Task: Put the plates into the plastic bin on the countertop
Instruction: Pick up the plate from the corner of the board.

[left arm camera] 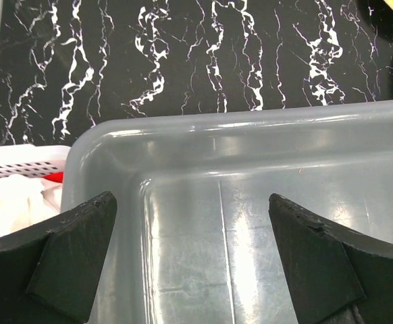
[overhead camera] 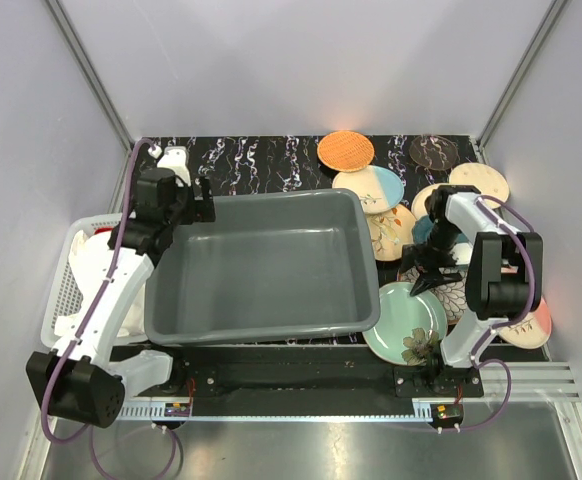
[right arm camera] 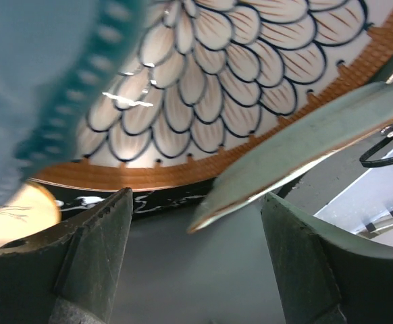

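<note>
The grey plastic bin (overhead camera: 261,270) stands mid-countertop (overhead camera: 261,160) with nothing in it. Plates crowd its right side: orange woven (overhead camera: 346,150), cream-and-blue (overhead camera: 369,187), dark patterned (overhead camera: 433,152), peach with sprigs (overhead camera: 391,228), green floral (overhead camera: 404,322). My right gripper (overhead camera: 427,274) is low among them. In its wrist view the right gripper (right arm camera: 196,196) is open, with the green plate's rim (right arm camera: 304,145) reaching between the fingers, beside the right one and not pinched. A petal-patterned plate (right arm camera: 210,81) lies beyond. My left gripper (left arm camera: 191,197) hangs open over the bin's back left corner (left arm camera: 250,131), holding nothing.
A white mesh basket (overhead camera: 66,285) with cloth sits left of the bin, under the left arm, and its rim (left arm camera: 21,158) shows in the left wrist view. Grey walls close in on both sides. A cream-and-pink plate (overhead camera: 533,327) lies by the right arm's base.
</note>
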`<action>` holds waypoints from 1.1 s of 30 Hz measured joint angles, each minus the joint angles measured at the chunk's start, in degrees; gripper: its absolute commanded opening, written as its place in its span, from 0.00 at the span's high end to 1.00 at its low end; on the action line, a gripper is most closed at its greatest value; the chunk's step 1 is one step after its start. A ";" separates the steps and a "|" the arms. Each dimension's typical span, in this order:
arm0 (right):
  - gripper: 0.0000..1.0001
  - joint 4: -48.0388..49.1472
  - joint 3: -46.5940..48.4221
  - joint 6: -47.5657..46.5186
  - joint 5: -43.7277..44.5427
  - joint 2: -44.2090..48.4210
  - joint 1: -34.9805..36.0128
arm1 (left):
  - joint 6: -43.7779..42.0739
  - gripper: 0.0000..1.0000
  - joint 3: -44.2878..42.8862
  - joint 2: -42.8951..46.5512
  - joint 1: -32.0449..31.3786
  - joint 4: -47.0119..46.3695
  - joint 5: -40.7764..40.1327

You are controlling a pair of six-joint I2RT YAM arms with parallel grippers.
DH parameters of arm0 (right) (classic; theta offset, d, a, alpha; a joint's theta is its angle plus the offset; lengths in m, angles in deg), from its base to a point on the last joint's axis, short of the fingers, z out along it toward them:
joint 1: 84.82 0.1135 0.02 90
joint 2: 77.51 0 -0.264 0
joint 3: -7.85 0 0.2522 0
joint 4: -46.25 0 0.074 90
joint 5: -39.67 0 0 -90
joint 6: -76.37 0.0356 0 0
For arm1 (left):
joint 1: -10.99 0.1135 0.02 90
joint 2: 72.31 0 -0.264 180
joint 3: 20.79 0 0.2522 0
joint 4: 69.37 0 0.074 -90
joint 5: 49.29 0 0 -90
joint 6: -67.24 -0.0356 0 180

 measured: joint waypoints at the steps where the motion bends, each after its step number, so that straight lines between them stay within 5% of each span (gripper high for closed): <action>1: 0.18 0.00 0.68 0.04 0.46 -0.76 0.00 | -0.15 0.01 0.00 0.15 0.00 -0.02 -0.02; 21: 0.38 0.02 0.11 1.27 0.44 -2.60 8.24 | -1.01 0.01 1.07 0.39 0.02 0.00 -0.70; 33: 0.78 0.31 -0.76 0.48 1.11 -2.60 8.35 | -0.98 0.01 1.97 1.86 0.00 0.02 -1.09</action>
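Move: The green plate's middle lies roughly 10 cm back from my right hand, level with it sideways and about 4 cm lower, its raised far rim close by my fingers. From this hand, the flower plate is 8 cm to the right and 2 cm back, the teal plate 8 cm ahead and 8 cm right; the bin's middle is some 33 cm left and 3 cm ahead. From my left hand, the green plate is about 43 cm right, 27 cm back and 20 cm lower. I nudge my right hand forward about a centimetre, shift it about 3 cm left along the green plate's far rim, then draw it back some 3 cm onto that rim while sinking a little. The wrist turns slightly counter-clockwise and the fingers, pointing down, narrow from nearly wide open to about a third, one on each side of the rim. ##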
